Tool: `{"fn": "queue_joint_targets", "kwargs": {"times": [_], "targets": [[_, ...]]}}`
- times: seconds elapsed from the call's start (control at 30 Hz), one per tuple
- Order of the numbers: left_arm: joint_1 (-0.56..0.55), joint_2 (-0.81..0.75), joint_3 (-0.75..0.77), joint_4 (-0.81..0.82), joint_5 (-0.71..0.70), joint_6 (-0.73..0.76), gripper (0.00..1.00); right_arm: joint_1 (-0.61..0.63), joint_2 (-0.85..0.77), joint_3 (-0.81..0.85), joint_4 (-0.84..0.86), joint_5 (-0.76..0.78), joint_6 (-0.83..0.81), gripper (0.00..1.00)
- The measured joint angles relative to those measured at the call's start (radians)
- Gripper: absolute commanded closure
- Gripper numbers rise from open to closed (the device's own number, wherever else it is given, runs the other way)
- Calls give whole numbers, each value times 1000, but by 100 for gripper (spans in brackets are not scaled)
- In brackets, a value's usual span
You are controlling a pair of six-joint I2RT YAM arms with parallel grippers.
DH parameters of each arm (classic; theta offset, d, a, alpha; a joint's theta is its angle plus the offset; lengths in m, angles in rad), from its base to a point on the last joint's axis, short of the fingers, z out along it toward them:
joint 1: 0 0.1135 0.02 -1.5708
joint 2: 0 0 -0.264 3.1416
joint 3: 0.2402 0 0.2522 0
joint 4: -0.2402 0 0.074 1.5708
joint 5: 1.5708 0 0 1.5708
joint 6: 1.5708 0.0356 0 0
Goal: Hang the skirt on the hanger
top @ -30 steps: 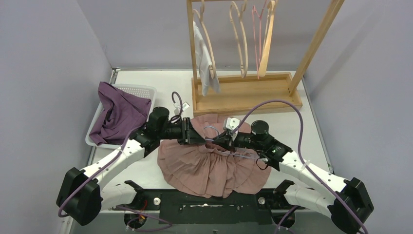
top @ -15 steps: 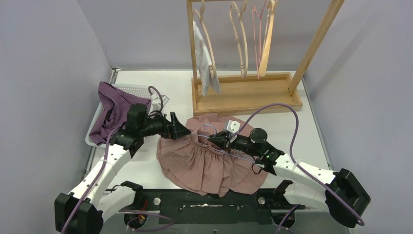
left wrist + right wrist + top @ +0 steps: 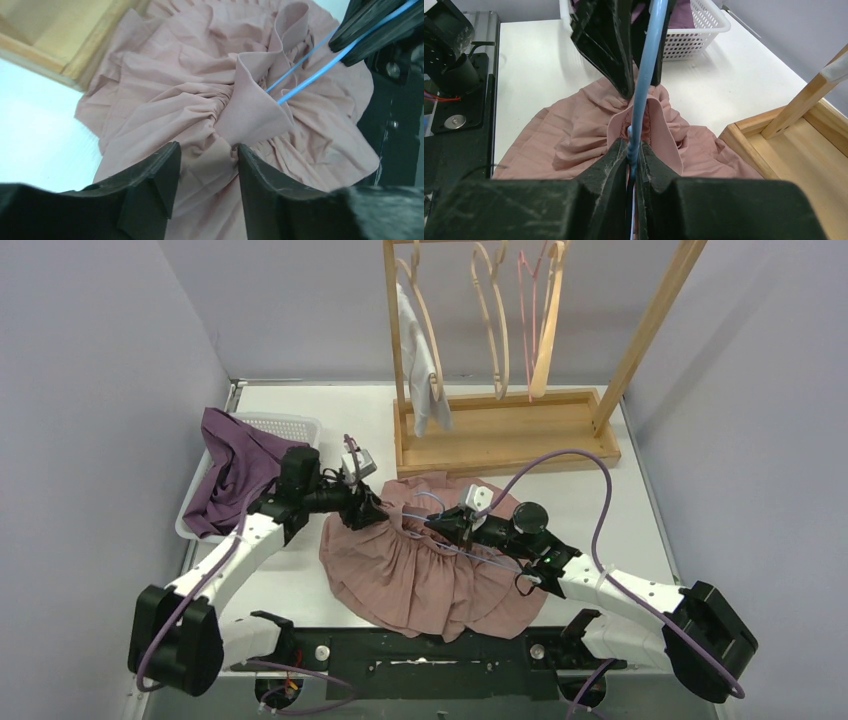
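The pink skirt (image 3: 430, 575) lies crumpled on the table between the arms, its waistband bunched up in the middle (image 3: 250, 107). A thin blue wire hanger (image 3: 644, 75) runs through the waistband fold, and my right gripper (image 3: 634, 147) is shut on it. In the top view the right gripper (image 3: 447, 525) sits over the skirt's upper middle. My left gripper (image 3: 375, 515) is at the skirt's upper left edge. Its jaws (image 3: 205, 150) stand apart astride a gathered fold of waistband, the right finger touching the cloth. The hanger's two wires (image 3: 305, 75) reach in from the upper right.
A wooden rack (image 3: 500, 435) stands at the back with several hangers (image 3: 490, 320) and a white cloth (image 3: 420, 365) on one. A white basket (image 3: 292, 422) holding purple cloth (image 3: 245, 475) sits at the left. Grey walls close both sides.
The left gripper let go, swung back left with jaws wide, then returned to the skirt's waistband with jaws narrower. The right gripper shifted slightly left, still holding the hanger.
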Motion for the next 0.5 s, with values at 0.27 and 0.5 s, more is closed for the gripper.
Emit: {"fn": "queue_joint_targets", "kwargs": {"times": [0.27,0.5], "targets": [[-68,158,53,-3,98,159,77,-2,0,0,-1,-6,0,100],[-127,192,70,-3,103,208,76,-10,0,0,-19,-19,-10,100]]}}
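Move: The left end of the skirt's waistband, which I want to pinch, lies about 4 cm to my left hand's right, 1 cm back and some 3 cm below. The blue hanger, tucked into the waistband, is held in my right fingers about 10 cm to the right of my left hand and 1 cm back; the wooden tray's middle is 16 cm ahead and 25 cm right. From my right hand the waistband end is 6 cm left, level fore and aft, 2 cm below. I bring my half-open left fingers down onto the waistband end, then slide on to the right and slightly back towards my right hand, about 5 cm in all, turning some 15 degrees clockwise. As I go I close them, pinching the cloth around the hanger's end, while my right hand stays put and keeps its grip on the hanger. ##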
